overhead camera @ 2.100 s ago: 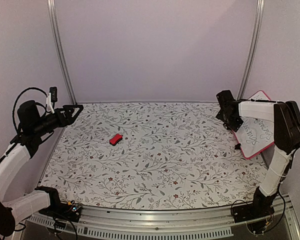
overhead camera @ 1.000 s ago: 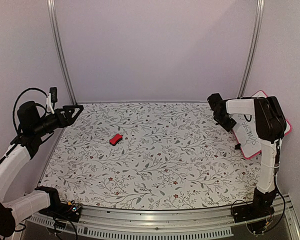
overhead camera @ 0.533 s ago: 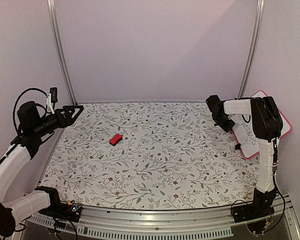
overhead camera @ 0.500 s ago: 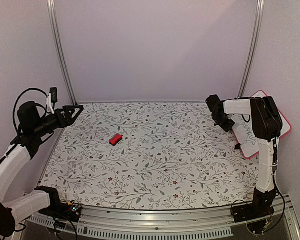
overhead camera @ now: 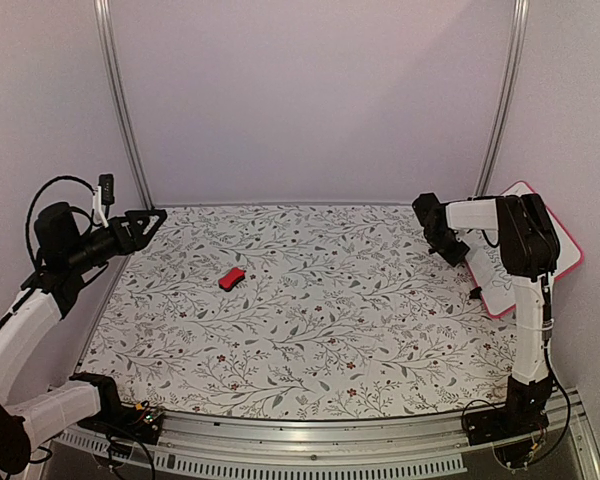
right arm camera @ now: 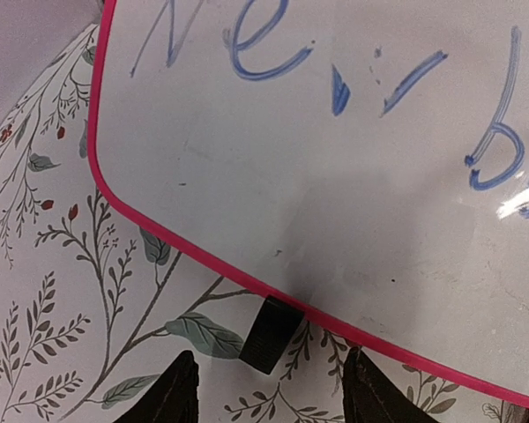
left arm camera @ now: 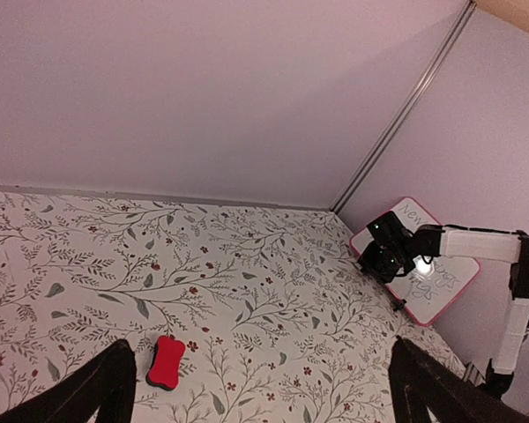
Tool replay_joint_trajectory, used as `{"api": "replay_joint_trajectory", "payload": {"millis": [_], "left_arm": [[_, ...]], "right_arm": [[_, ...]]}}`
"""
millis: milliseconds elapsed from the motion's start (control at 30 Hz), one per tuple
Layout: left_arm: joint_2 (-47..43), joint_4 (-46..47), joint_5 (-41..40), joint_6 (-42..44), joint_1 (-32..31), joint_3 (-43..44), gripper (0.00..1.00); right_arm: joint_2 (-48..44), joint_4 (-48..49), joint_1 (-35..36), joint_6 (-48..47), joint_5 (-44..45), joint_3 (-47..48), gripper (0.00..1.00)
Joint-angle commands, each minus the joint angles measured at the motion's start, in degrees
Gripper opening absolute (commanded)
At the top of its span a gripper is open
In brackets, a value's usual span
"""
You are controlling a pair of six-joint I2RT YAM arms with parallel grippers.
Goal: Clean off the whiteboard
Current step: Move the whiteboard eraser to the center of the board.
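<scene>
The whiteboard [overhead camera: 498,285] leans against the right wall, white with a pink-red rim and blue handwriting [right arm camera: 335,176]. It also shows far off in the left wrist view [left arm camera: 432,282]. My right gripper [overhead camera: 452,250] is at the board's lower left edge. Its jaws stand apart [right arm camera: 269,397] on either side of a black clip foot [right arm camera: 269,335], with a gap on each side. My left gripper [overhead camera: 148,222] hangs open above the table's left edge, nothing between its fingers [left arm camera: 269,397]. A small red eraser [overhead camera: 232,278] lies flat on the table, left of centre [left arm camera: 166,362].
The floral table cover [overhead camera: 320,320] runs to the back wall. Metal posts [overhead camera: 120,110] stand at both back corners. A second black clip foot [overhead camera: 475,293] sits on the board's lower edge. The right wall is close behind the board.
My right gripper has moved down toward the whiteboard's lower edge and the right arm has drawn more upright. The left arm and the eraser have not moved.
</scene>
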Motion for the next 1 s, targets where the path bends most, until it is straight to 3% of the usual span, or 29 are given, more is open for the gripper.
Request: {"api": "replay_joint_trajectory", "payload": {"millis": [0,200,967], "left_arm": [[-0.2,1.2,0.7,-0.3,-0.4,-0.6,1.0],[-0.1,1.2,0.7,-0.3,-0.4,-0.6,1.0],[-0.3,1.2,0.7,-0.3,-0.4,-0.6,1.0]], "right_arm": [[1.3,-1.1,-0.5,0.8,0.6,2.3,0.53],[2.0,-1.7,-0.7,0.6,0.3,3.4,0.46],[4.0,-4.8,-1.3,2.2,-1.5,6.1,0.32]]}}
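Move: Just off the right hand's fingertips lies the black clip on the whiteboard's left edge: about 1 cm ahead, 2 cm to the right and 2 cm below. The near clip, on the same edge, is about 14 cm back and 3 cm right of the hand, some 3 cm lower. The whiteboard's middle is roughly 17 cm right, neither ahead nor back. From the idle left hand the black clip lies around 20 cm ahead, 77 cm right and 27 cm below. Narrowing its fingers from about half open to a third, the right hand edges some 1 cm forward over the whiteboard's left edge, rising about half a centimetre first, then easing down again and slightly right. The fingertips close in around the black clip from either side, still pointing right and down with hardly any turn; a firm pinch can't be seen yet. ##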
